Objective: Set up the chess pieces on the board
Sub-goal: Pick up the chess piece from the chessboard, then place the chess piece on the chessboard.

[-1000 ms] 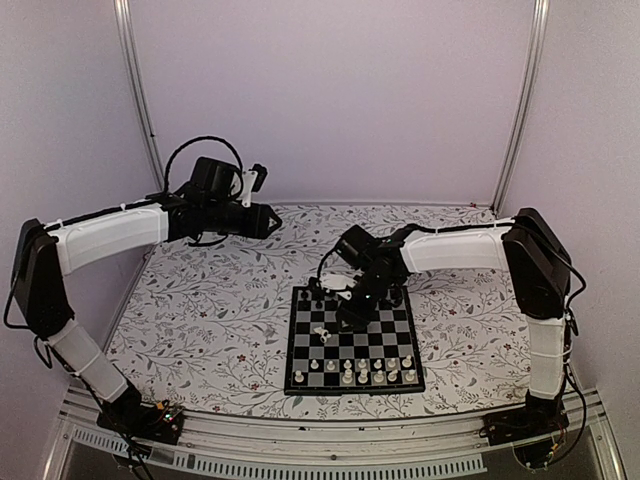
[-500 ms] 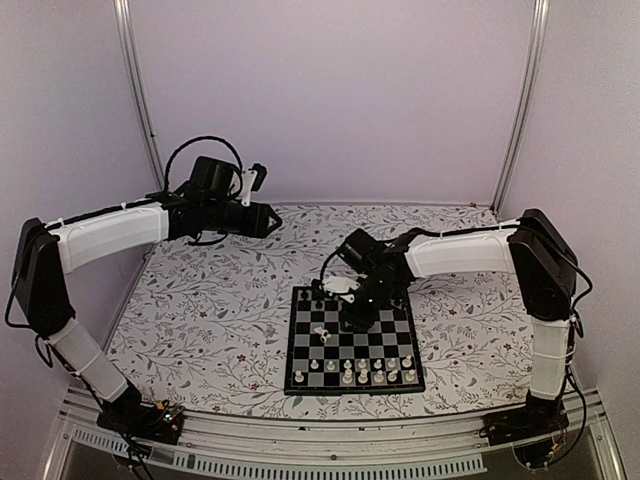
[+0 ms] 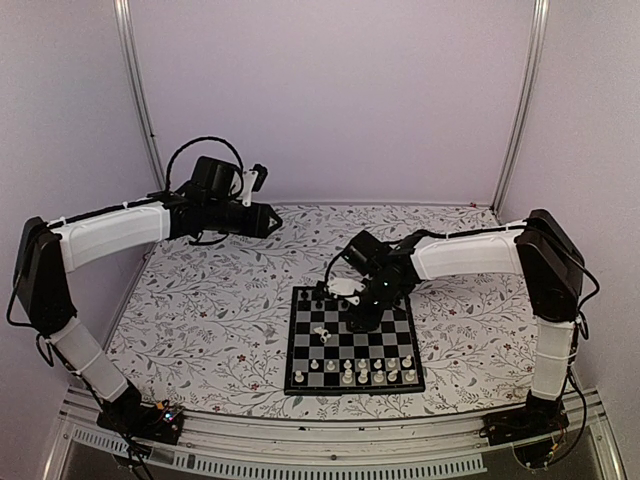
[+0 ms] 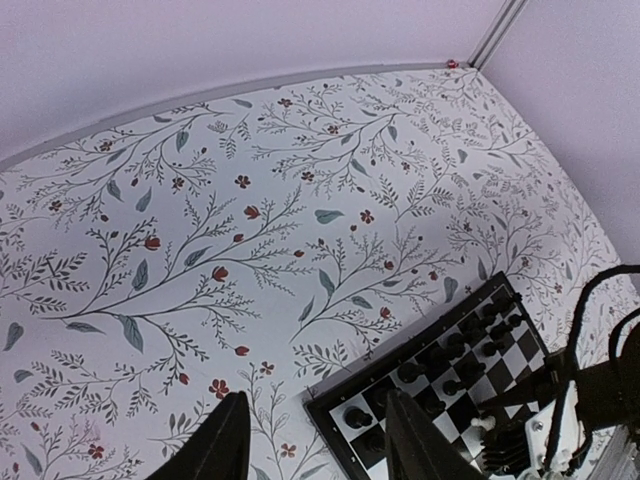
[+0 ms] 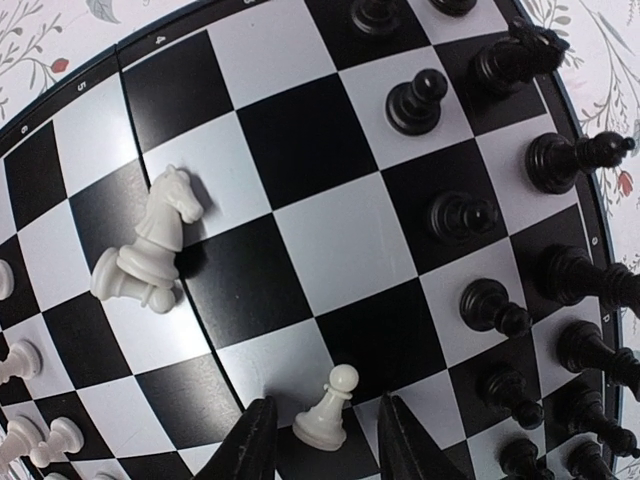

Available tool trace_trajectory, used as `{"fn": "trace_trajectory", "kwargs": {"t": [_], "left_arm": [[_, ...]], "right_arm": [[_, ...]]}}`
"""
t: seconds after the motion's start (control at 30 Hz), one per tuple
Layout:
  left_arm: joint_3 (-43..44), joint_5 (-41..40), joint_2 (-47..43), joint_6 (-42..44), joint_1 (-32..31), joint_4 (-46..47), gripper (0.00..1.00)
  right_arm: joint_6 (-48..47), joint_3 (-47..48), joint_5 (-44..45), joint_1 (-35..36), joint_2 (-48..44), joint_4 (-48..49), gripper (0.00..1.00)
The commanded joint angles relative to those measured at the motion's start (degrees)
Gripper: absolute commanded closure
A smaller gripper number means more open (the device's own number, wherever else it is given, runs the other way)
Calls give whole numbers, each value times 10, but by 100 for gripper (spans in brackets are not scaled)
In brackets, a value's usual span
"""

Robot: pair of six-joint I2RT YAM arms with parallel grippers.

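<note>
The board [image 3: 365, 346] lies in the middle of the table. Black chess pieces [image 5: 470, 215] stand in rows along its far edge, and cream-white ones [image 3: 355, 372] line the near edge. A white knight [image 5: 163, 215] and another white piece [image 5: 130, 282] lie tipped over together on the squares. One white pawn [image 5: 327, 412] lies tipped over between the fingers of my right gripper [image 5: 327, 403]; a gap shows on each side of it, so the jaws are open. My left gripper [image 4: 316, 395] hangs open and empty, high over the table beyond the board's far left corner [image 4: 420, 330].
A floral cloth [image 3: 210, 310] covers the table. Pale walls with metal corner posts [image 3: 140, 100] close in the back and both sides. The two pieces tipped together [image 3: 322, 332] lie left of my right gripper [image 3: 358, 322].
My right gripper's jaws have narrowed around the white pawn and the arm has shifted slightly right. The left arm has not moved.
</note>
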Motion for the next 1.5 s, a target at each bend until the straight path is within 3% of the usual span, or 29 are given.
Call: {"fn": "trace_trajectory", "kwargs": {"t": [0.0,0.5,0.7,0.9,1.03,1.23,1.47], "left_arm": [[16,11,6,-2,10,-2,52],[22,19,16,-2,10,-10,52],[24,22,18,-2,11,-13,52],[27,47,19,8,11,-10,52],[18,95,9,17,8,9,52],[-6,189,2,-79,-26,47,52],[-107,289,10,-231,-81,261,52]], "right_arm": [[-5,-16,24,1,-23,-13,64],[-1,-2,16,-6,-5,-8,72],[0,-4,12,-8,-3,-10,86],[-7,-5,2,-13,-46,-10,89],[-26,-15,-69,-18,-97,-9,90],[-68,-54,-156,-22,-197,8,90],[-94,-60,-182,-22,-235,14,90]]}}
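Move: The white pawn to be picked up stands practically between the right hand's open fingertips, roughly 1 cm to the hand's right and level with it. The fallen white knight lies about 2 cm back and 5 cm left of the hand. The row of black pawns is some 5 cm ahead, and the set-up row of white pawns about 8 cm back. From the left hand, the pawn lies about 13 cm back, 15 cm right and 18 cm below. The white pawn is pinched near its base: the right hand eases just under 1 cm right over it, closing its fingers in steps, then lifts it fast by about 15 cm, drawing back a few centimetres while the wrist tilts some 25 degrees, left side up. Late on, the left hand swings about 10 cm right and back towards the board, still empty. ##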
